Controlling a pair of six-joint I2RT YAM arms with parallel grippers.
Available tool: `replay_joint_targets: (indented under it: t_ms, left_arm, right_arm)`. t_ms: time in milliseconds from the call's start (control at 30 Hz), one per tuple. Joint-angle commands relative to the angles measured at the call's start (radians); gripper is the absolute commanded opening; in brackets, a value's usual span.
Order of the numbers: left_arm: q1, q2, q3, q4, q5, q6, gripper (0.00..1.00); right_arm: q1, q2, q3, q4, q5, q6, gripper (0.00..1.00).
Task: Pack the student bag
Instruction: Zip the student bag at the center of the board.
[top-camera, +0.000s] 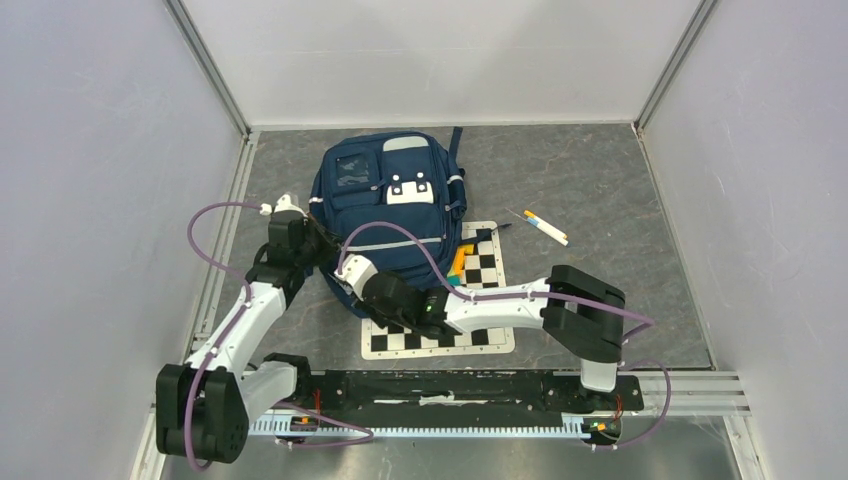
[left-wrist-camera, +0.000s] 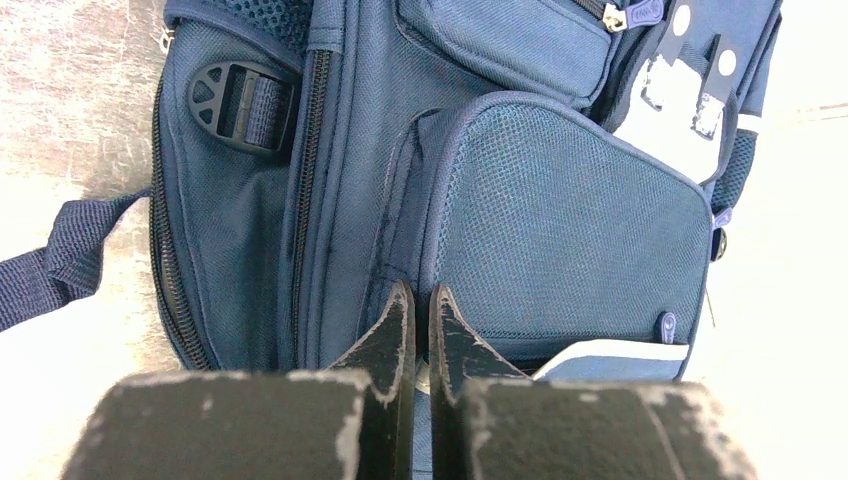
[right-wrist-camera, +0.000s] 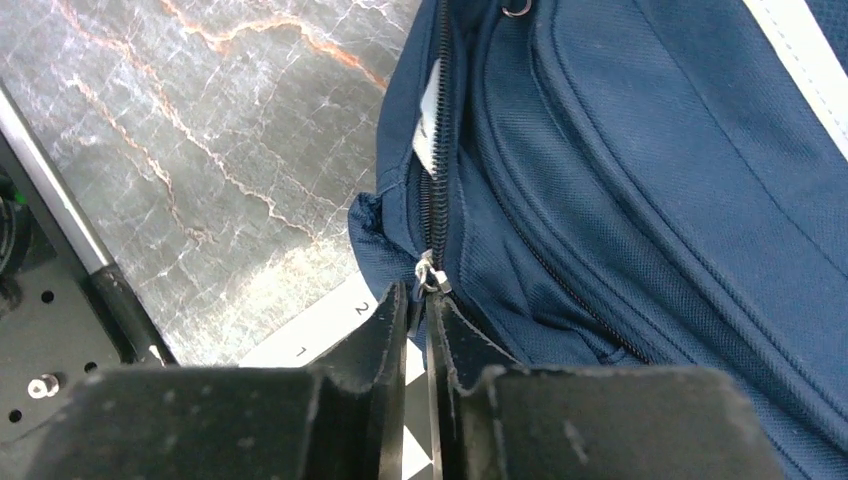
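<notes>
The student bag (top-camera: 385, 205) is a navy backpack lying flat, front pockets up, in the middle of the table. My left gripper (top-camera: 325, 248) is at its left side. In the left wrist view this gripper (left-wrist-camera: 420, 292) is shut, pinching a ridge of bag fabric beside the mesh pocket (left-wrist-camera: 570, 220). My right gripper (top-camera: 352, 272) is at the bag's near corner. In the right wrist view it (right-wrist-camera: 418, 296) is shut on the metal zipper pull (right-wrist-camera: 430, 272), where the main zipper (right-wrist-camera: 437, 150) ends. The zipper gapes slightly higher up.
A checkerboard sheet (top-camera: 480, 335) lies under the bag's near right corner. Orange and teal items (top-camera: 458, 263) lie on it beside the bag. Two pens (top-camera: 545, 227) lie to the right. A loose strap (left-wrist-camera: 60, 265) trails left. White walls enclose the table.
</notes>
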Motion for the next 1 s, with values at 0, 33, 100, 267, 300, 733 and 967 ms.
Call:
replay_joint_targets:
  t_ms: [0,33,100,267,300,733,967]
  left_arm:
    - [-0.04,-0.037,0.04,0.041,0.094,-0.034,0.05]
    - [-0.04,-0.046,0.047,0.019,0.084,-0.016,0.15]
    - [-0.04,-0.073,0.056,-0.016,0.061,0.013,0.43]
    - [-0.041,-0.161,0.079,-0.116,0.012,0.097,0.79]
    - [-0.042,-0.171,0.09,-0.15,0.005,0.12,0.79]
    - [-0.385,-0.134,0.261,-0.434,-0.23,0.283,0.81]
    - [-0.442,-0.187,0.233,-0.445,-0.23,0.275,0.84]
  right_arm:
    - [0.032,-0.05,0.039,0.098,-0.098,-0.06,0.23]
    - [0.032,-0.081,0.013,0.1,-0.1,-0.064,0.32]
    - [0.032,-0.15,-0.043,0.101,-0.099,-0.071,0.46]
    - [0.021,-0.355,-0.196,0.057,-0.005,-0.08,0.78]
    - [0.009,-0.39,-0.234,0.044,0.028,-0.068,0.82]
    - [-0.421,-0.556,-0.489,0.068,-0.13,0.19,0.95]
    - [-0.523,-0.531,-0.639,0.352,-0.287,0.406,0.98]
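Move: The right gripper's fingertips are still on the zipper pull at the bag's lower left corner. The bag's lower right side is about 19 cm to its right and 7 cm ahead, slightly lower; the yellow blocks are some 20 cm right, 8 cm ahead and 5 cm down, with the strap end roughly 26 cm right and 14 cm ahead. The left gripper pinches the front pocket's left edge; from it the zipper pull lies about 13 cm back, 4 cm right and 5 cm lower. Open the right gripper wide to let go of the zipper pull, lift it off with a slight draw back, then swing it about 20 cm right and forward, dipping over the bag's lower right side and turning clockwise. Open the left gripper too, free the pocket edge, and bring it up, back and right above the bag's lower front, turning clockwise some 25 degrees. ##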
